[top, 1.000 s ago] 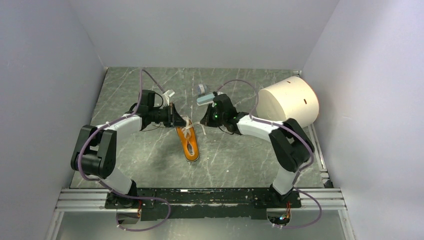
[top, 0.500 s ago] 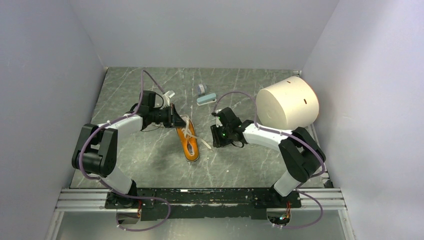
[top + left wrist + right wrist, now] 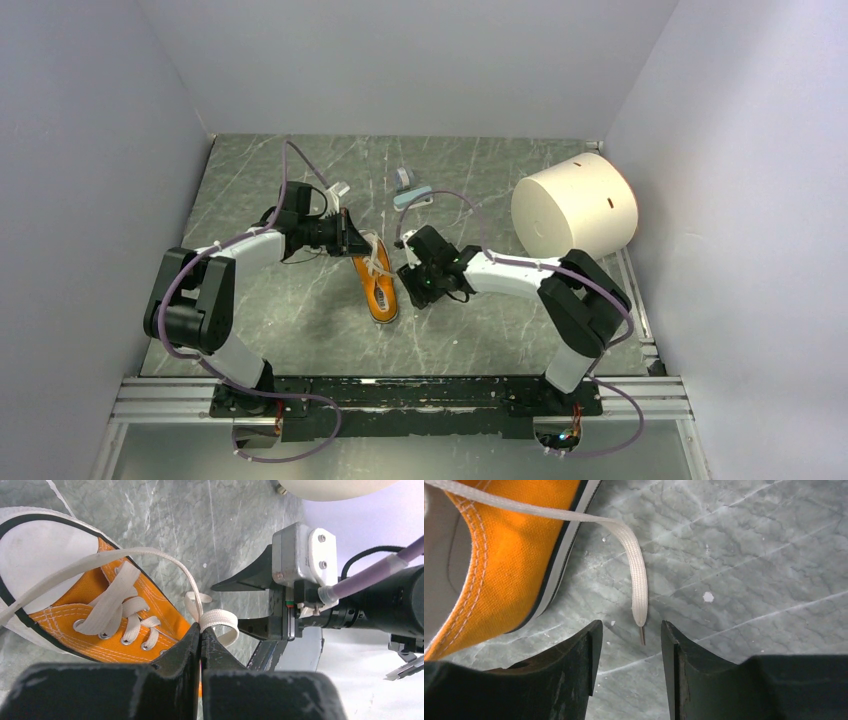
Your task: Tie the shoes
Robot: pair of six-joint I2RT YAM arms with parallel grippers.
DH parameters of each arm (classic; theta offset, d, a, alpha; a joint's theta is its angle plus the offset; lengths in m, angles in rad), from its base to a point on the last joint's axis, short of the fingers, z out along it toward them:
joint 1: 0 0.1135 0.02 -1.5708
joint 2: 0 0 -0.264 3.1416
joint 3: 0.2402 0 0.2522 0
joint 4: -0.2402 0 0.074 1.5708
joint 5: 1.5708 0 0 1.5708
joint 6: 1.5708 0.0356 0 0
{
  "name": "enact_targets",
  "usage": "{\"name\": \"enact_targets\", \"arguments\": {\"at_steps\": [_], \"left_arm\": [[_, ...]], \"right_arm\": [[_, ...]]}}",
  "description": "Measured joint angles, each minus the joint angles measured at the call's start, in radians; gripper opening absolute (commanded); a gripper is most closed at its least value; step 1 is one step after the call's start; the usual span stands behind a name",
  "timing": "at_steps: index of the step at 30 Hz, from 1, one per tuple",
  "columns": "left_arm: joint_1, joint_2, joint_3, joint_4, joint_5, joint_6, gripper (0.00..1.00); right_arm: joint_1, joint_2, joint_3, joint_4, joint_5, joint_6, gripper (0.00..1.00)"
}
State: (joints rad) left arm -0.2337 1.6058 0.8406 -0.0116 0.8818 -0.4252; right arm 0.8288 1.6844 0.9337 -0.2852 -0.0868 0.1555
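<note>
The orange shoe (image 3: 377,283) with its white toe cap lies mid-table, toe away from the arms. My left gripper (image 3: 201,631) sits at the shoe's far left side, shut on a folded loop of cream lace (image 3: 219,619) beside the eyelets of the shoe (image 3: 127,597). My right gripper (image 3: 630,630) stands open just right of the shoe (image 3: 499,555), low over the table. The free lace end (image 3: 638,587) trails off the shoe, and its tip lies between the two fingers, untouched. In the left wrist view the right gripper (image 3: 239,605) shows open beyond the loop.
A large white cylinder (image 3: 576,205) lies on its side at the back right. Two small blue-grey objects (image 3: 410,190) sit behind the shoe. Walls close in the table on the left, the right and the back.
My right gripper has moved down along the shoe's right side, toward the arms, and opened. The left gripper has stayed put, holding the lace loop.
</note>
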Motion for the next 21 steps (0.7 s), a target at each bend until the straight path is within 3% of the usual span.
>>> {"name": "enact_targets", "arguments": {"at_steps": [4, 7, 14, 21], "left_arm": [[-0.006, 0.0, 0.0, 0.006, 0.0, -0.009, 0.05], [-0.008, 0.0, 0.0, 0.006, 0.001, -0.009, 0.05], [-0.01, 0.0, 0.0, 0.028, 0.015, -0.028, 0.05], [-0.01, 0.0, 0.0, 0.05, 0.035, -0.041, 0.05]], "right_arm": [[0.021, 0.028, 0.022, 0.012, 0.063, -0.004, 0.3], [0.023, 0.044, 0.027, 0.044, 0.084, -0.002, 0.0], [-0.01, 0.051, 0.024, 0.115, 0.043, 0.052, 0.0], [-0.214, 0.053, 0.025, 0.311, -0.212, 0.267, 0.0]]}}
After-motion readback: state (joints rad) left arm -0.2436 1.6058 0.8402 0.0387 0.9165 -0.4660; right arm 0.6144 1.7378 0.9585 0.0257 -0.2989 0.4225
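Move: Just beyond the open right fingers, about 2 cm ahead and 1 cm to their left at fingertip height, lies the free end of the lace. From the right hand, the shoe's middle is some 9 cm left, 2 cm ahead and 2 cm up; the lace loop in the left fingers is about 10 cm left, 8 cm ahead and 8 cm up. From the left hand, that lace end lies roughly 9 cm right, 6 cm back and 8 cm down. Easing forward some 2 cm low beside the shoe, the right hand shuts its half-open fingers on the lace end, then carries it forward and up with quickening speed, about 8 cm forward in all and ending 4 cm higher. The wrist rolls its left side up and turns somewhat clockwise on the way. The left fingers stay shut on the loop, rising about 1 cm. ##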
